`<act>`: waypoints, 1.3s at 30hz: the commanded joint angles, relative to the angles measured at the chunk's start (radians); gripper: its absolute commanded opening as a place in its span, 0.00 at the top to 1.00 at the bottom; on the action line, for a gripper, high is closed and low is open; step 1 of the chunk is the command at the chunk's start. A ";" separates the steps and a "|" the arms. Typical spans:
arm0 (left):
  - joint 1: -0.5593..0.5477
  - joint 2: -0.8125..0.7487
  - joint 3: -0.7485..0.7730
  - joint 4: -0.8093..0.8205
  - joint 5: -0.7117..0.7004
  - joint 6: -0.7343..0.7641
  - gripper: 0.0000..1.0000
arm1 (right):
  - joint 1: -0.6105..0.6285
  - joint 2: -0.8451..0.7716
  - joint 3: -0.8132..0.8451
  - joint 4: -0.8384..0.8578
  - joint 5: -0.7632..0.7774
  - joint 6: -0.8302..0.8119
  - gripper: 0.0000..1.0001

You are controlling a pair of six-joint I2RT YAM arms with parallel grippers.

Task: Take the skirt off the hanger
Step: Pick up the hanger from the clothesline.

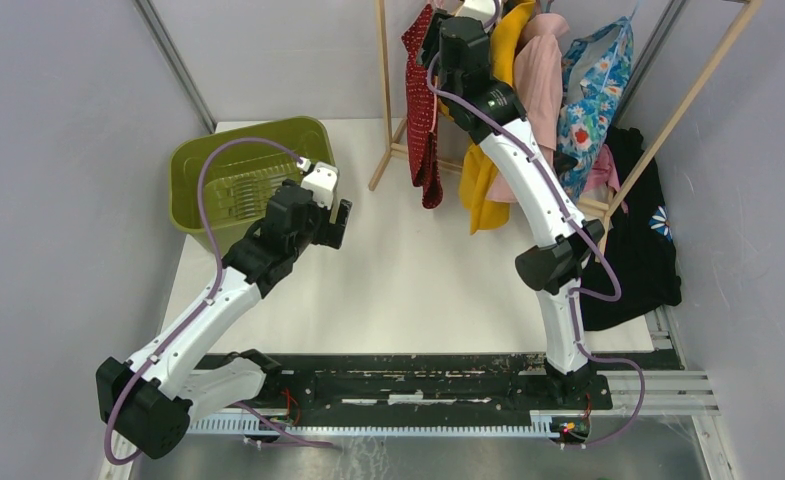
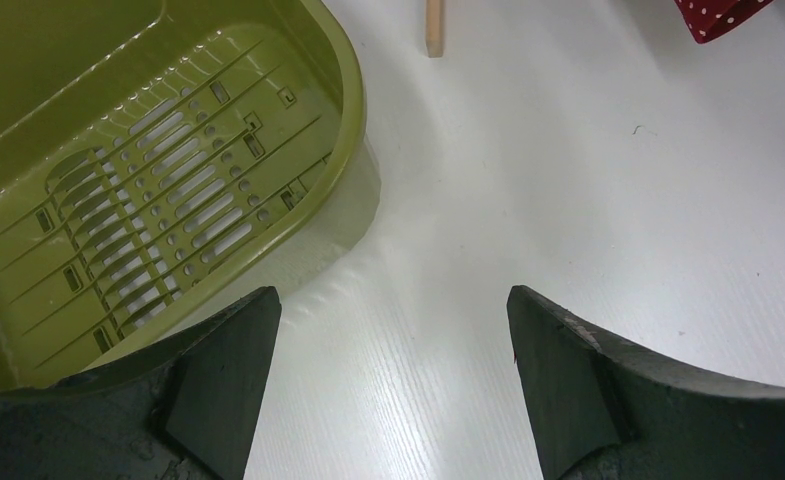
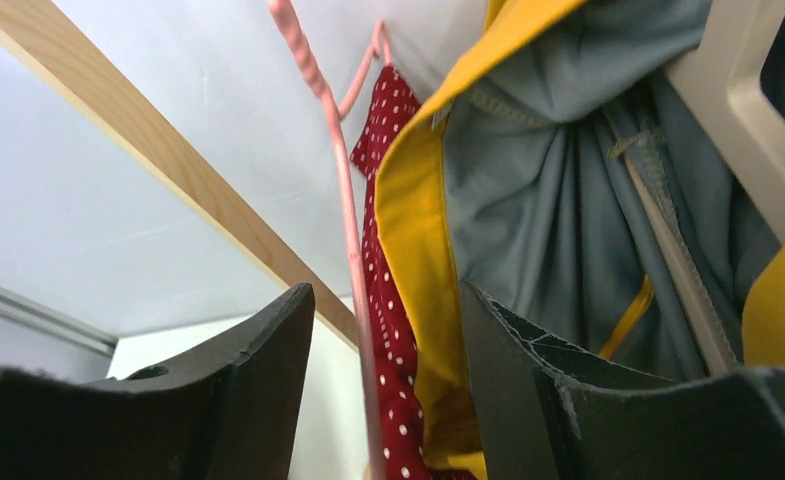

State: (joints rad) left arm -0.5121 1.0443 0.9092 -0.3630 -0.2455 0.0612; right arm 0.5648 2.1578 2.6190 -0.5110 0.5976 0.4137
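The skirt (image 1: 423, 110) is red with white dots and hangs on a pink hanger (image 3: 348, 240) at the left end of the wooden rack (image 1: 383, 110). My right gripper (image 1: 442, 30) is raised to the top of the rack. In the right wrist view my right gripper (image 3: 386, 292) is open, with the hanger wire, the skirt (image 3: 380, 170) and the edge of a yellow garment (image 3: 418, 230) between its fingers. A gap shows between the left finger and the wire. My left gripper (image 2: 393, 295) stands open and empty above the white table, beside the basket. The skirt's hem (image 2: 718, 15) shows far right.
A green plastic basket (image 1: 313, 130) stands at the back left, its rim (image 2: 348, 100) near my left finger. On the rack also hang yellow (image 1: 483, 190), pink (image 1: 538, 80), floral blue (image 1: 593, 90) and black (image 1: 643, 240) garments. The rack's leg (image 2: 433, 30) reaches the table.
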 commanded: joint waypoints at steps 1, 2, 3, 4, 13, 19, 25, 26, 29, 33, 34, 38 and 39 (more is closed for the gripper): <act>-0.002 -0.023 -0.002 0.051 -0.018 0.045 0.09 | -0.006 -0.035 0.011 -0.075 -0.020 0.011 0.38; -0.002 -0.022 -0.001 0.052 -0.019 0.045 0.09 | -0.007 -0.046 0.000 -0.095 -0.020 0.013 0.38; -0.003 -0.023 -0.002 0.052 -0.019 0.045 0.09 | -0.008 -0.054 -0.010 -0.114 -0.019 0.016 0.38; -0.002 -0.022 -0.001 0.052 -0.018 0.045 0.09 | -0.010 -0.062 -0.015 -0.131 -0.018 0.024 0.37; -0.003 -0.023 0.001 0.048 -0.018 0.046 0.09 | -0.032 -0.026 0.042 -0.248 -0.096 0.128 0.42; -0.003 -0.027 0.000 0.047 -0.024 0.049 0.09 | -0.048 -0.025 0.045 -0.203 -0.140 0.169 0.52; -0.004 -0.027 -0.008 0.054 -0.028 0.049 0.09 | -0.057 -0.020 0.050 -0.182 -0.175 0.155 0.97; -0.004 -0.027 -0.010 0.055 -0.028 0.049 0.09 | -0.057 -0.018 0.049 -0.179 -0.179 0.143 0.99; -0.004 -0.026 -0.010 0.056 -0.029 0.049 0.09 | -0.056 -0.024 0.036 -0.143 -0.201 0.076 0.99; -0.004 -0.024 -0.015 0.064 -0.028 0.047 0.09 | -0.055 -0.026 0.023 -0.100 -0.175 -0.035 0.99; -0.004 -0.024 -0.015 0.064 -0.028 0.046 0.09 | -0.054 -0.030 0.005 -0.072 -0.159 -0.069 0.99; -0.003 -0.022 -0.017 0.065 -0.031 0.046 0.09 | -0.046 -0.053 -0.067 0.032 -0.116 -0.229 0.99; -0.004 -0.023 -0.018 0.066 -0.031 0.045 0.09 | -0.040 -0.054 -0.070 0.056 -0.106 -0.273 0.99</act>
State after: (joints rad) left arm -0.5129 1.0435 0.8925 -0.3561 -0.2611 0.0719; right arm 0.5171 2.1475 2.5790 -0.6544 0.4274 0.3496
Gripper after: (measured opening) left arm 0.910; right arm 0.045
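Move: Between the right hand's open fingers runs the pink hanger's wire; the place to grip lies about 4 cm below the hand, 1 cm back and 1 cm to its left. The red dotted skirt hangs from it, its middle some 20 cm down, 3 cm ahead and 1 cm left. The yellow-grey garment is about 8 cm right, 3 ahead; the wooden post roughly 10 left, 5 ahead. From the left hand, that wire is around 22 cm ahead, 18 right, 19 up. Sinking about 5 cm along the pink hanger wire and easing back 1 cm, the right hand tips its fingers down some 10 degrees with the wire between them. It then nearly stops and shuts fully, pinching the wire between its fingertips, and with the grip made rolls its left side down about 10 degrees while edging 1 cm forward. ##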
